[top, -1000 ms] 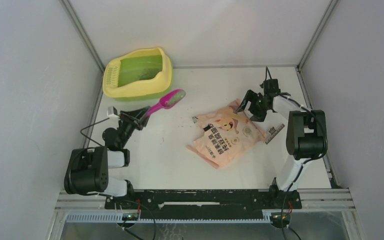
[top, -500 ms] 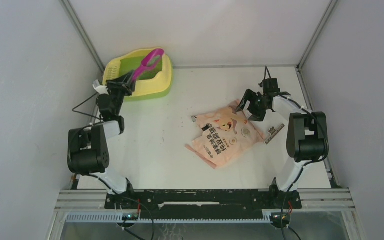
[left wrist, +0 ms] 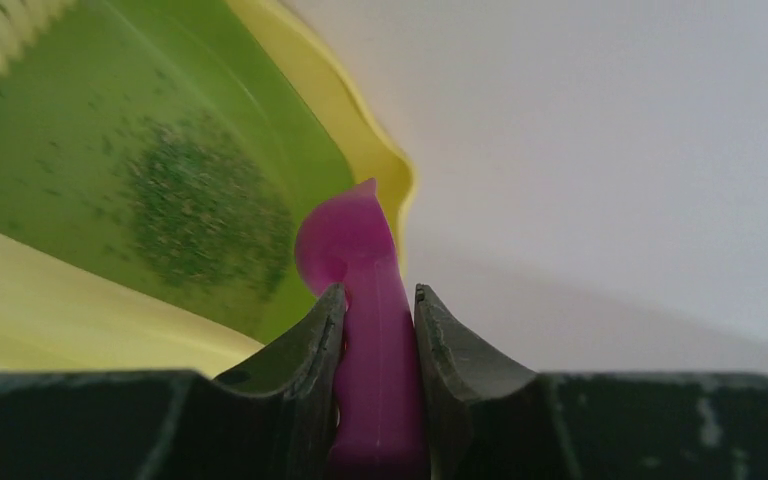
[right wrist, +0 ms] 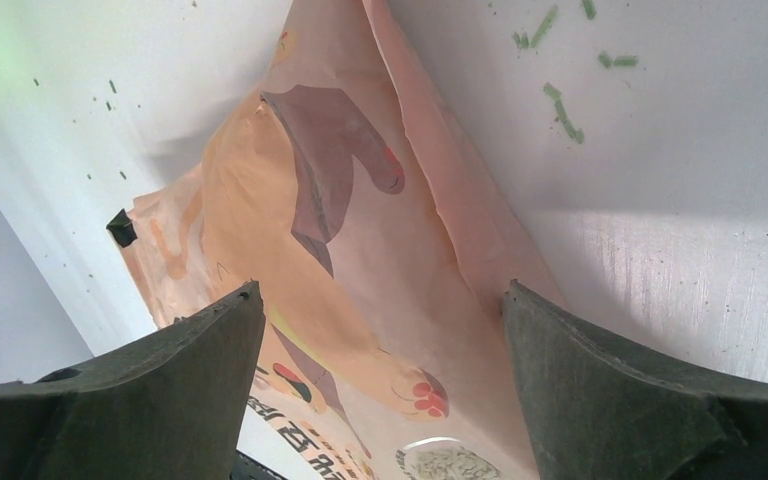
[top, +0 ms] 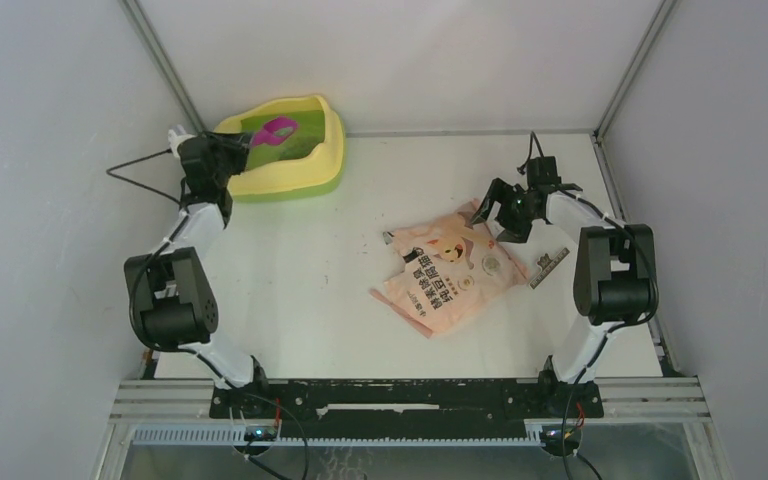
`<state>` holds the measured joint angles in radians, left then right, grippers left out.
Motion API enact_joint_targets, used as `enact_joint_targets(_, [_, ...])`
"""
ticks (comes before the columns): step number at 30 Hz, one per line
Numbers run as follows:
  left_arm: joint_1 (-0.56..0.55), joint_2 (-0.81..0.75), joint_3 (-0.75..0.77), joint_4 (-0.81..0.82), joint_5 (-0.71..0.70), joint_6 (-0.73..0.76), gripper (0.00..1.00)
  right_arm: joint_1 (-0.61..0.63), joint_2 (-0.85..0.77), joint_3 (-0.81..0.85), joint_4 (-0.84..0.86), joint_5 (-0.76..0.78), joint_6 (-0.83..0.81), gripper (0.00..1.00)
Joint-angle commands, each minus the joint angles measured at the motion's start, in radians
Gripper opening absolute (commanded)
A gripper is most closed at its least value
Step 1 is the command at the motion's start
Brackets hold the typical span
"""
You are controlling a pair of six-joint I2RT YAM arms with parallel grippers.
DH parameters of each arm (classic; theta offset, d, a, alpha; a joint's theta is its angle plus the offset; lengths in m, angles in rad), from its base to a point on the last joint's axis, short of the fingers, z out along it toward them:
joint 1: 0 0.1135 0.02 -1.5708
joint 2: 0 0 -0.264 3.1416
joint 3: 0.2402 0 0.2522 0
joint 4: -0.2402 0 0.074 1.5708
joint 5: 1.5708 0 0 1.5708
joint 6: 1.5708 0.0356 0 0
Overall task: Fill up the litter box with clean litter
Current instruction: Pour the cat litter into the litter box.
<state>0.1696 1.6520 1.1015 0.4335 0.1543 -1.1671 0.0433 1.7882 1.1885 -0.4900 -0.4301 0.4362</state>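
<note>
The litter box (top: 332, 150), with yellow walls and a green basin, stands at the back left corner. My left gripper (top: 242, 143) reaches over its left end, shut on the handle of a magenta scoop (top: 278, 128) whose head hangs over the basin. In the left wrist view the left gripper (left wrist: 378, 292) clamps the scoop (left wrist: 355, 240) above the litter box (left wrist: 355, 120). A patch of clean litter (left wrist: 200, 210) lies on the green floor. My right gripper (top: 498, 218) stands open over the top edge of the pink-orange bag (top: 450, 270). The right gripper (right wrist: 380, 290) holds nothing, and the bag (right wrist: 340, 200) lies flat below it.
A grey strip (top: 550, 267) lies beside the right arm. Stray green granules (right wrist: 560, 110) dot the white table near the bag. Enclosure walls stand close behind the litter box and along both sides.
My left arm has swung the scoop from the table's left middle up and back over the litter box, and its head now dips over the basin. The right arm has not moved.
</note>
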Motion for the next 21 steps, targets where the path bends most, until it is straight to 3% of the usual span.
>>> enact_joint_targets(1, [-0.044,0.010,0.264,-0.298,-0.139,0.384,0.05,-0.006,-0.067,0.039,-0.013,-0.041,-0.012,0.94])
enact_joint_targets(9, [-0.229,0.209,0.681,-0.685,-0.434,0.886,0.06,-0.020,-0.097,0.039,-0.030,-0.043,-0.019,0.95])
enact_joint_targets(14, [-0.293,0.293,0.810,-0.819,-0.553,1.022,0.05,-0.029,-0.103,0.040,-0.039,-0.046,-0.025,0.95])
enact_joint_targets(21, [-0.323,0.261,0.807,-0.839,-0.690,1.083,0.04,-0.028,-0.099,0.039,-0.032,-0.055,-0.021,0.95])
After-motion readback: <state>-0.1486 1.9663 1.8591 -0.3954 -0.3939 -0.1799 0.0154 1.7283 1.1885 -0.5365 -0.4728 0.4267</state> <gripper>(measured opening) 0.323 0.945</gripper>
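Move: Held out in the left hand, the purple scoop is already over the litter box. The box's middle lies about 4 cm ahead of that hand, 3 cm to its right and some 17 cm below. The litter pile is about 4 cm ahead, 7 cm right and 22 cm down; the box's slatted end is roughly 2 cm ahead, 9 cm left and 14 cm down. From the right hand the box is about 19 cm ahead and 49 cm left, near level. Rolling the scoop over to the right, left side rising some 60 degrees, the left hand keeps its grip and arcs about 5 cm forward, up and to the right over the box, then sinks about 6 cm while easing slightly back and left, its fingers tipping down roughly 25 degrees. The open right hand rises about 2 cm above the litter bag. ##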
